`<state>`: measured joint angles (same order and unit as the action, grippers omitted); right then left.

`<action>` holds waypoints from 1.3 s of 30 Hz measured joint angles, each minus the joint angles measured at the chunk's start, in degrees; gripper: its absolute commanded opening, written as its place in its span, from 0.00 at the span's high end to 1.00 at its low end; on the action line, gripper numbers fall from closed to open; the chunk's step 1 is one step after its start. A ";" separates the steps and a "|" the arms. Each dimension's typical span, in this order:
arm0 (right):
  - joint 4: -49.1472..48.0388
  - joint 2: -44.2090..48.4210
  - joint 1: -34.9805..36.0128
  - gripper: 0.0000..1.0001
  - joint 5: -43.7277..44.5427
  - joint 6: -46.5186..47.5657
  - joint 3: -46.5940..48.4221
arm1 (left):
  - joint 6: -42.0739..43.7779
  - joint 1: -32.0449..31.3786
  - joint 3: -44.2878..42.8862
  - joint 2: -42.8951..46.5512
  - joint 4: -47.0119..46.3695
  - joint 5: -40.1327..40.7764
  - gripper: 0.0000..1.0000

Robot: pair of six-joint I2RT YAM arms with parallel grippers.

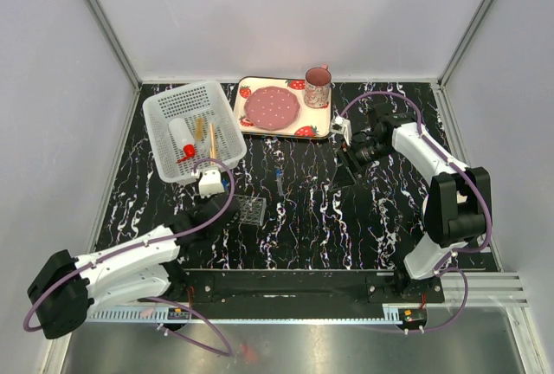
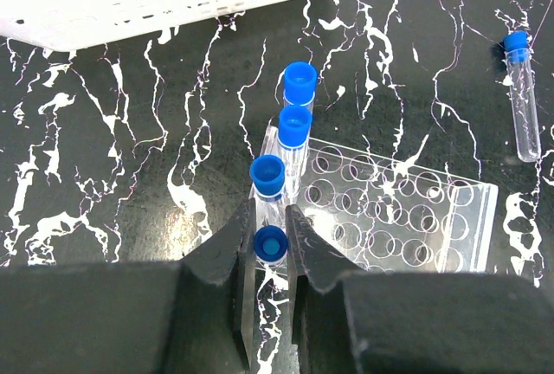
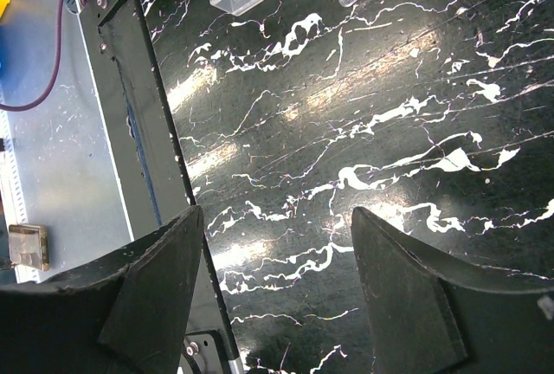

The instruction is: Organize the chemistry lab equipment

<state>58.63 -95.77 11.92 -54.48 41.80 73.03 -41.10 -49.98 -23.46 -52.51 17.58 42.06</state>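
The clear grid rack (image 2: 394,209) stands on the black marbled table, also visible from above (image 1: 251,209). Three blue-capped tubes (image 2: 294,125) stand in a row along its left edge. My left gripper (image 2: 270,237) is shut on another blue-capped tube (image 2: 271,242) at the near end of that row, cap up between the fingers. A loose tube (image 2: 524,97) lies flat right of the rack (image 1: 279,179). My right gripper (image 3: 277,218) hangs open and empty over bare table (image 1: 346,166). The red-capped white bottle (image 1: 185,151) and wooden sticks (image 1: 212,136) lie in the white basket (image 1: 164,101).
A strawberry-printed tray (image 1: 251,87) with a pink plate (image 1: 272,107) and a mug (image 1: 318,87) sits at the back. The basket's wall (image 2: 130,2) is just beyond the rack. The metal base rail (image 3: 130,54) runs along the near table edge.
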 measured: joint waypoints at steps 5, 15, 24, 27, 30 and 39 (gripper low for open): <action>0.13 0.00 0.00 0.25 0.00 0.11 0.00 | -1.03 -0.72 -0.20 -0.50 0.50 1.33 0.85; 0.81 -0.02 -0.04 0.25 0.00 0.46 0.00 | -2.05 -1.01 -0.44 -1.25 0.98 2.86 0.79; 0.87 -0.42 -0.09 0.25 0.00 0.61 0.00 | -2.25 -1.09 -0.48 -1.33 2.69 3.02 0.70; 1.01 -0.52 -0.09 0.25 0.00 0.63 0.00 | -2.34 -1.11 -0.48 -0.81 3.65 3.02 0.68; 1.05 -0.55 -0.09 0.25 0.00 0.63 0.00 | -2.43 -1.16 -0.48 0.87 4.63 3.02 0.66; 1.05 -0.70 -0.09 0.25 0.00 0.66 0.00 | -2.16 -1.20 -2.16 5.75 7.76 2.97 0.45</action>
<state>59.68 -96.47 11.84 -54.48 42.46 73.03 -43.27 -51.18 -25.63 -46.76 25.34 45.04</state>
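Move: Your left gripper still pinches a blue-capped test tube over the near-left hole of the clear rack, about 4 cm straight below and 1 cm to the left. Three capped tubes line the rack's left edge, their middle one roughly 4 cm ahead, level sideways and 3 cm down. The white basket's middle lies some 20 cm ahead and 8 cm left, the loose tube 10 cm ahead and 13 cm right, both 5 cm down. From the right hand, that hole is about 25 cm left, 5 cm back and 10 cm down. Ease the left gripper about 1 cm left and a touch back at the rack's near-left corner, opening the fingers partway as you go so the blue cap comes free. Then lift about 2.5 cm off the tube, still opening and keeping the fingers slanted forward and down. ##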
